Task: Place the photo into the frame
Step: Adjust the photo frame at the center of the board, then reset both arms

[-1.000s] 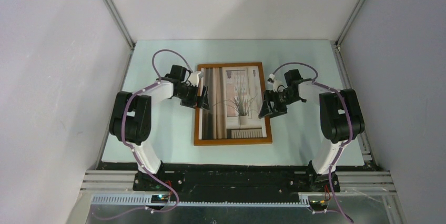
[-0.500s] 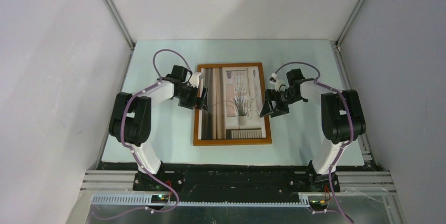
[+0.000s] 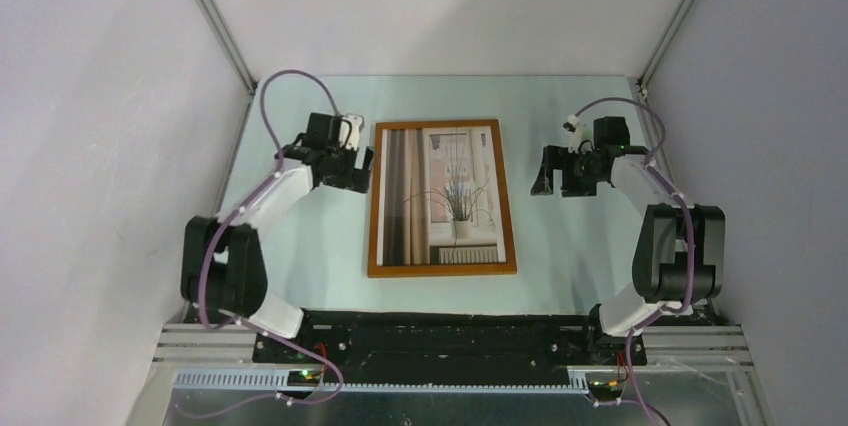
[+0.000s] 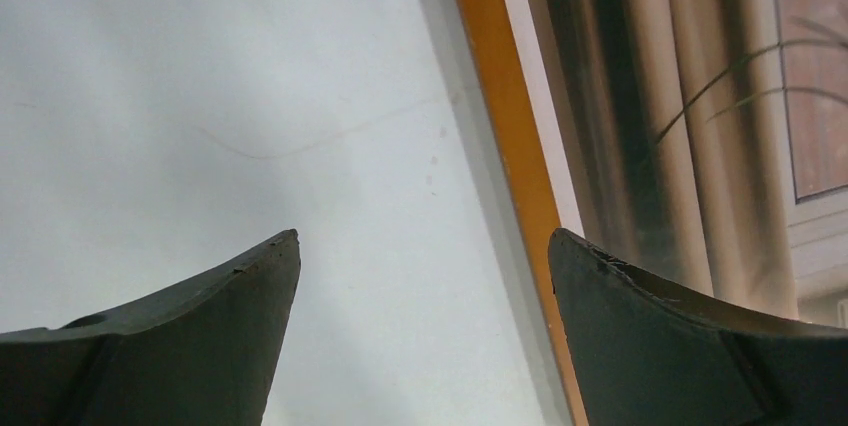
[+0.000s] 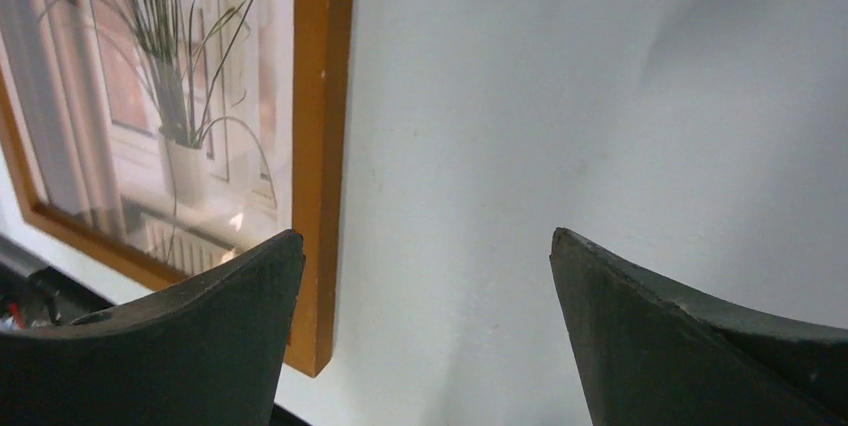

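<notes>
The frame [image 3: 441, 270] lies flat in the middle of the table, its wood an orange-brown, with the photo [image 3: 440, 196] of a potted grassy plant and curtains face up inside it. My left gripper [image 3: 362, 171] hangs open just left of the frame's left rail [image 4: 505, 136], apart from it; curtains of the photo [image 4: 640, 96] show past that rail. My right gripper [image 3: 545, 179] stands open a short way right of the frame, over bare table. The right wrist view shows the frame's right rail [image 5: 325, 126] and the plant photo [image 5: 170, 96]. Nothing sits between either pair of fingers.
The pale green table top [image 3: 580, 246] is walled by white panels on both sides and at the back. A black base rail [image 3: 440, 331] runs along the near edge with both arm bases on it.
Both arms have drawn back outward from the frame's sides: the left gripper up and left, the right gripper to the right. The right jaws have opened wider. Frame and photo have not moved.
</notes>
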Controlling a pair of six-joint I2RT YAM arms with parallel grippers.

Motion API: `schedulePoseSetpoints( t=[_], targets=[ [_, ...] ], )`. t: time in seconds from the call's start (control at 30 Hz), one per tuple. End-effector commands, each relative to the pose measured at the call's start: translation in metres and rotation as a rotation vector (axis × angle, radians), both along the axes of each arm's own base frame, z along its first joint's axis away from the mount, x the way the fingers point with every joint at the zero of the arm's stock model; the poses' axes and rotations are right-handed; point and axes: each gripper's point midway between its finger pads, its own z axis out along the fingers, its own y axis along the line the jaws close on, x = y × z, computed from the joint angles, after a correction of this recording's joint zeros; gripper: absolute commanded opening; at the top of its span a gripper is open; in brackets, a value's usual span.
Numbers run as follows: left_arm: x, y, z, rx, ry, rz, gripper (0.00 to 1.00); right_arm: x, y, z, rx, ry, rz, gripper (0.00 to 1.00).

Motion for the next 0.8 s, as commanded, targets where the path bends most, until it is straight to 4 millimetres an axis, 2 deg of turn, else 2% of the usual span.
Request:
schedulePoseSetpoints(
  t=[0.0,0.13,0.2,0.23,0.27,0.3,0.4,0.6,0.77],
  targets=[
    [0.018,0.031,0.07,0.11,-0.275,0.067,0.98,0.019,-0.032,0.034,-0.129,-0.156,-0.074,0.98],
    [0.011,0.044,0.1,0.126,-0.403,0.119,0.99,0.019,-0.053,0.053,-0.203,-0.222,-0.118,0.99],
    [0.005,0.051,0.11,0.13,-0.455,0.153,0.98,0.019,-0.062,0.063,-0.229,-0.253,-0.147,0.99],
    [0.003,0.053,0.107,0.131,-0.468,0.164,0.98,0.019,-0.067,0.071,-0.238,-0.275,-0.164,0.99],
    [-0.001,0.058,0.12,0.126,-0.514,0.19,0.98,0.019,-0.073,0.074,-0.256,-0.285,-0.181,0.99],
    [-0.003,0.06,0.116,0.125,-0.522,0.201,0.98,0.017,-0.077,0.082,-0.265,-0.305,-0.197,0.99],
    [-0.01,0.07,0.13,0.104,-0.59,0.251,0.98,0.013,-0.092,0.097,-0.307,-0.346,-0.252,0.99],
    [-0.021,0.088,0.16,0.064,-0.715,0.327,0.98,-0.008,-0.116,0.141,-0.405,-0.519,-0.376,0.99],
    [-0.034,0.093,0.185,0.032,-0.831,0.352,0.98,-0.032,-0.133,0.164,-0.494,-0.608,-0.452,0.99]
  ],
)
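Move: The framed photo lies untouched between the hands, its middle about 23 cm to the left hand's right, 5 cm back and 6 cm below; that hand is only some 7 cm out from the frame's left rail. For the right hand, the frame's middle is roughly 27 cm left, 4 cm back and 5 cm below, with the right rail about 11 cm left, also 4 cm back. The board's side edge runs some 30 cm to the left hand's left, level with it. Both empty hands, fingers wide open and already clear of the framed photo, withdraw up and outwards: the left rises about 15 cm while drifting 9 cm left, easing slightly forward and then back a little, its fingers swinging up from steeply down to point more forward as it turns counter-clockwise. The right climbs steadily and goes almost as far to its right as it rises, away from the right rail, edging back only at the end while its fingers tip up some 30 degrees and the hand turns clockwise. ##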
